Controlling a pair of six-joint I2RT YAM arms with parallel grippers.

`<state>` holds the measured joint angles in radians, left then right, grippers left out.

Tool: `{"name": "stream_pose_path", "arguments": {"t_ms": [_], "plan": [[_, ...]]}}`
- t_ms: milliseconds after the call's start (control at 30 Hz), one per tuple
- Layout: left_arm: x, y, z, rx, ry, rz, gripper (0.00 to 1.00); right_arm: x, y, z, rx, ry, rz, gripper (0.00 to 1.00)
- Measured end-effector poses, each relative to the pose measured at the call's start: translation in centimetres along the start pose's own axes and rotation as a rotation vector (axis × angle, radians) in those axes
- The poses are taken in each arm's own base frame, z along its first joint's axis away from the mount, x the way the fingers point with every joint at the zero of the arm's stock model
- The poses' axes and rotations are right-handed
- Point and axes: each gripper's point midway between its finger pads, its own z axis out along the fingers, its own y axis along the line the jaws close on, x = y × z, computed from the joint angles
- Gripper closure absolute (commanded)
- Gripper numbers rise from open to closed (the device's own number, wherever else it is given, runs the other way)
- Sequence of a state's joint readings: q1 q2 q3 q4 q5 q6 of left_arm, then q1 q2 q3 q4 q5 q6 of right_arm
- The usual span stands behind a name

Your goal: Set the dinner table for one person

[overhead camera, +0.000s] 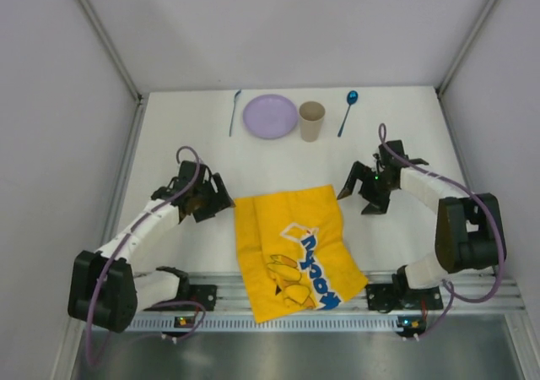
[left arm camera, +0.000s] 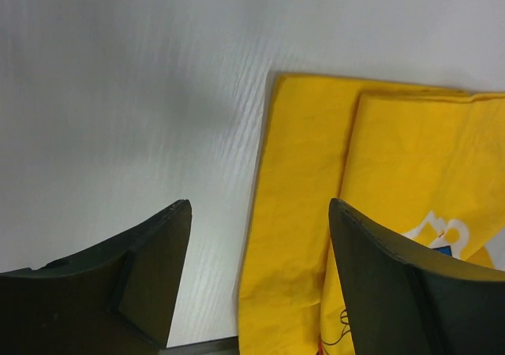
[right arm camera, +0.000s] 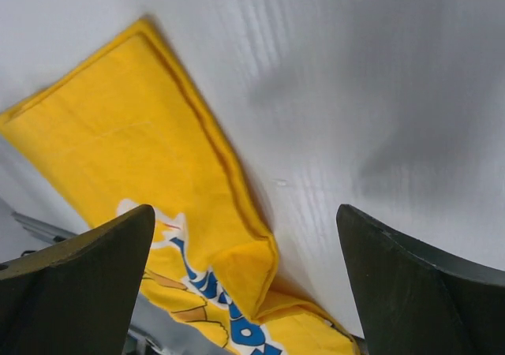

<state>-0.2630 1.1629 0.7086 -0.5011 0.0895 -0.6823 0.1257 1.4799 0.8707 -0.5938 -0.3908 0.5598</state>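
Note:
The white dinner table [overhead camera: 177,135] carries a yellow Pikachu-print mat [overhead camera: 291,245], folded over and askew, with its near corner hanging past the front edge. At the back stand a purple plate [overhead camera: 270,116], a tan cup [overhead camera: 311,120], a blue fork [overhead camera: 234,112] and a blue spoon [overhead camera: 348,111]. My left gripper [overhead camera: 224,201] is open and empty at the mat's left edge [left arm camera: 300,213]. My right gripper [overhead camera: 356,199] is open and empty just above the mat's right edge, where a fold [right arm camera: 252,276] bulges.
Grey walls close in the table on the left, back and right. A metal rail [overhead camera: 439,294] with the arm bases runs along the front edge. Bare tabletop shows in the left wrist view [left arm camera: 118,95] and in the right wrist view [right arm camera: 379,95].

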Motion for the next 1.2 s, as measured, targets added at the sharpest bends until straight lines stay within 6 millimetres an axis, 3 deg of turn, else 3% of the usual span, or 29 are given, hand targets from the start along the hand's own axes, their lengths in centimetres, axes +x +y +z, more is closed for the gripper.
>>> {"name": "stream_pose_path", "arguments": {"t_ms": [133,267,400,467,533,633,700,733,767,833,1033,1100,1200], "plan": [[3.1,1.2,0.9,-0.031,0.077,0.002,0.26,2.0,-1.8,1.9,0.05,0.072,0.027,0.0],[4.6,1.7,1.9,-0.055,0.137,0.005,0.33,2.8,-0.1,2.6,0.018,0.088,-0.017,0.02],[5.4,1.8,3.2,-0.062,0.184,0.007,0.41,3.8,2.1,3.7,-0.015,0.123,-0.074,0.12],[5.6,1.4,3.7,-0.047,0.199,0.007,0.47,4.1,2.9,4.2,-0.025,0.137,-0.093,0.3],[5.6,1.0,4.1,-0.024,0.204,0.013,0.63,4.3,3.2,4.8,-0.029,0.148,-0.101,0.51],[5.9,0.3,4.7,0.003,0.222,0.008,0.78,4.4,2.9,5.4,-0.014,0.151,-0.098,0.72],[6.0,-0.1,5.1,0.026,0.234,0.011,0.84,4.3,2.5,5.5,0.003,0.145,-0.102,0.8],[6.0,-0.3,5.3,0.034,0.24,0.012,0.91,4.4,2.4,5.6,0.01,0.142,-0.101,0.93],[6.1,-0.5,5.4,0.045,0.247,0.013,0.95,4.4,2.2,5.6,0.016,0.143,-0.104,0.99],[6.0,-0.9,5.6,0.056,0.257,0.013,1.0,4.5,1.9,5.7,0.026,0.142,-0.105,1.0],[4.7,-0.9,6.0,0.009,0.247,0.052,1.0,4.2,1.6,5.4,0.053,0.137,-0.119,1.0],[3.4,-0.7,6.0,-0.017,0.231,0.063,1.0,3.4,2.0,4.8,0.071,0.125,-0.129,1.0],[0.1,-0.7,5.9,-0.042,0.187,0.058,1.0,0.6,4.1,3.5,0.05,0.079,-0.144,1.0]]}}
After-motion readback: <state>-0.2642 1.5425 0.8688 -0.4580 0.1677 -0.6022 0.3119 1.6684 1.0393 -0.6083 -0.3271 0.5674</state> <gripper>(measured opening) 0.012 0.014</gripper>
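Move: The yellow cloth lies between the grippers. Its left edge, at the gripping spot, is about 5 cm right, 1 cm back and 7 cm below the left hand; the fork lies some 26 cm ahead and 5 cm right of that hand, the plate 25 cm ahead and 13 cm right. The cloth's right edge is about 6 cm left, 2 cm back and 5 cm below the right hand; from there the cup stands roughly 18 cm ahead and 12 cm left, the spoon 23 cm ahead and 3 cm left. Sink the left gripper about 6 cm, easing back, then slide it right onto the cloth's left edge just short of the far corner. Lower the right one and bring it left some 6 cm onto the opposite edge. Shut both on the cloth, then draw it forward towards the plate and cup, lifting slightly, the left hand also swinging back left. ##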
